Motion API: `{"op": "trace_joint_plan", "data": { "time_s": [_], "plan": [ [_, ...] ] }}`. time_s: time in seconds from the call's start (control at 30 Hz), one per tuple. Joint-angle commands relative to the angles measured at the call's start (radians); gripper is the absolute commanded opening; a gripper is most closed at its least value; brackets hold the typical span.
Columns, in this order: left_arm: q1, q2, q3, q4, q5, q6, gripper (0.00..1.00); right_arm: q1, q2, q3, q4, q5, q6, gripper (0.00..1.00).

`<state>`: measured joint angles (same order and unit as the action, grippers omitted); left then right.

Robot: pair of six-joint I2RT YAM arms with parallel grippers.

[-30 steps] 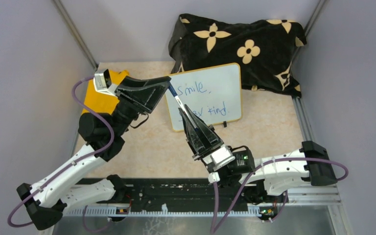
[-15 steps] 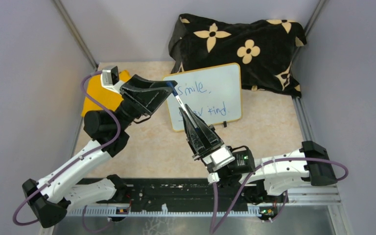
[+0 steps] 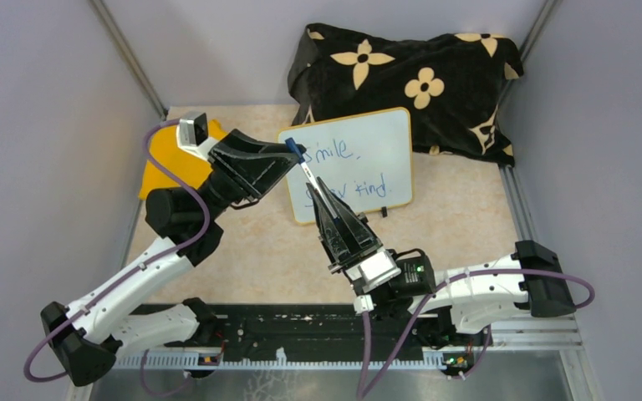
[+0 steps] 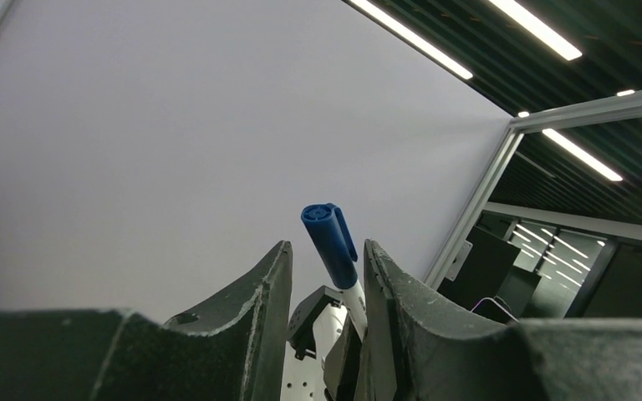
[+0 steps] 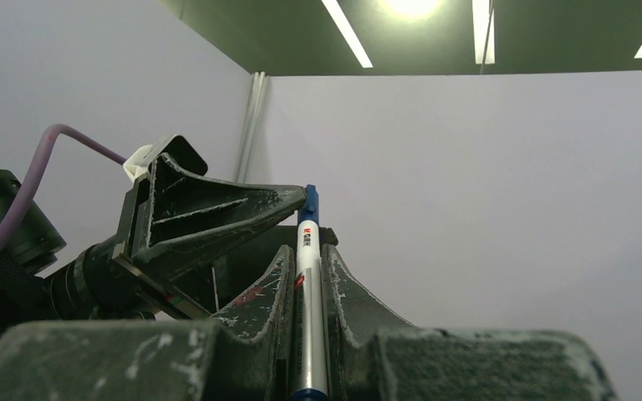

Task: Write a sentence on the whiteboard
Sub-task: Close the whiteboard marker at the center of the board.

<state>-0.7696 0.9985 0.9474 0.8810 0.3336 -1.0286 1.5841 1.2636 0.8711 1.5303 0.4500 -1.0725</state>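
Observation:
The whiteboard [image 3: 372, 142] leans at the back of the table, with the blue sentence [image 3: 336, 154] "Smile, Stay kind" in two lines, partly hidden by the arms. My right gripper [image 3: 316, 189] is shut on a white marker [image 5: 308, 276] that points up and away from it. The marker's blue cap [image 4: 329, 244] stands between the fingers of my left gripper [image 4: 326, 244]. That gripper is open: the cap lies against the right finger, with a gap to the left finger [image 4: 272, 276]. In the top view the left gripper [image 3: 294, 152] meets the marker [image 3: 305, 171] over the board's left edge.
A black cloth with cream flowers [image 3: 410, 75] lies heaped behind the whiteboard. A yellow-orange object [image 3: 160, 167] sits at the back left, partly under my left arm. Grey walls and metal rails close in the beige table [image 3: 460, 225].
My left gripper has swung right to the marker's cap and its jaws have narrowed around it. The right arm and marker have stayed put.

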Motion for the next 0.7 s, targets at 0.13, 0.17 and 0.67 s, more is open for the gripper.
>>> {"op": "trace_joint_plan", "data": {
  "time_s": [0.13, 0.17, 0.67],
  "plan": [
    [0.005, 0.018, 0.005, 0.050, 0.050, -0.022, 0.37, 0.016, 0.001, 0.028, 0.044, -0.008, -0.010, 0.00],
    [0.005, 0.017, 0.005, 0.051, 0.050, -0.022, 0.33, 0.017, 0.001, 0.028, 0.044, -0.007, -0.011, 0.00],
    [-0.007, 0.071, -0.009, 0.056, 0.147, -0.075, 0.00, 0.016, 0.014, 0.030, 0.052, -0.002, -0.023, 0.00]
  ]
}}
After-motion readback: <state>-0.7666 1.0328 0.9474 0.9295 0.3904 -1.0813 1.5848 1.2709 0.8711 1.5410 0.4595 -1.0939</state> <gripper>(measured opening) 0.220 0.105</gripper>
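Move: The cap of the marker stands between my open left fingertips, only about 1 cm ahead, 1 cm right and 1 cm above the left hand point. From my right hand, which holds the barrel, the cap is roughly 5 cm ahead, 3 cm left and 5 cm up. The right gripper's fingertips are about 4 cm back, 4 cm right and 4 cm below my left hand. The whiteboard lies some 26 cm ahead of my left hand, 10 cm right and 50 cm down. I shut my left fingers from just under half open until they pinch the blue cap from both sides, and I keep tightening the grip there. While closing, that hand eases only about 1 cm, mostly right and a touch back, turning a few degrees clockwise. My right hand stays put and keeps its hold on the barrel. ##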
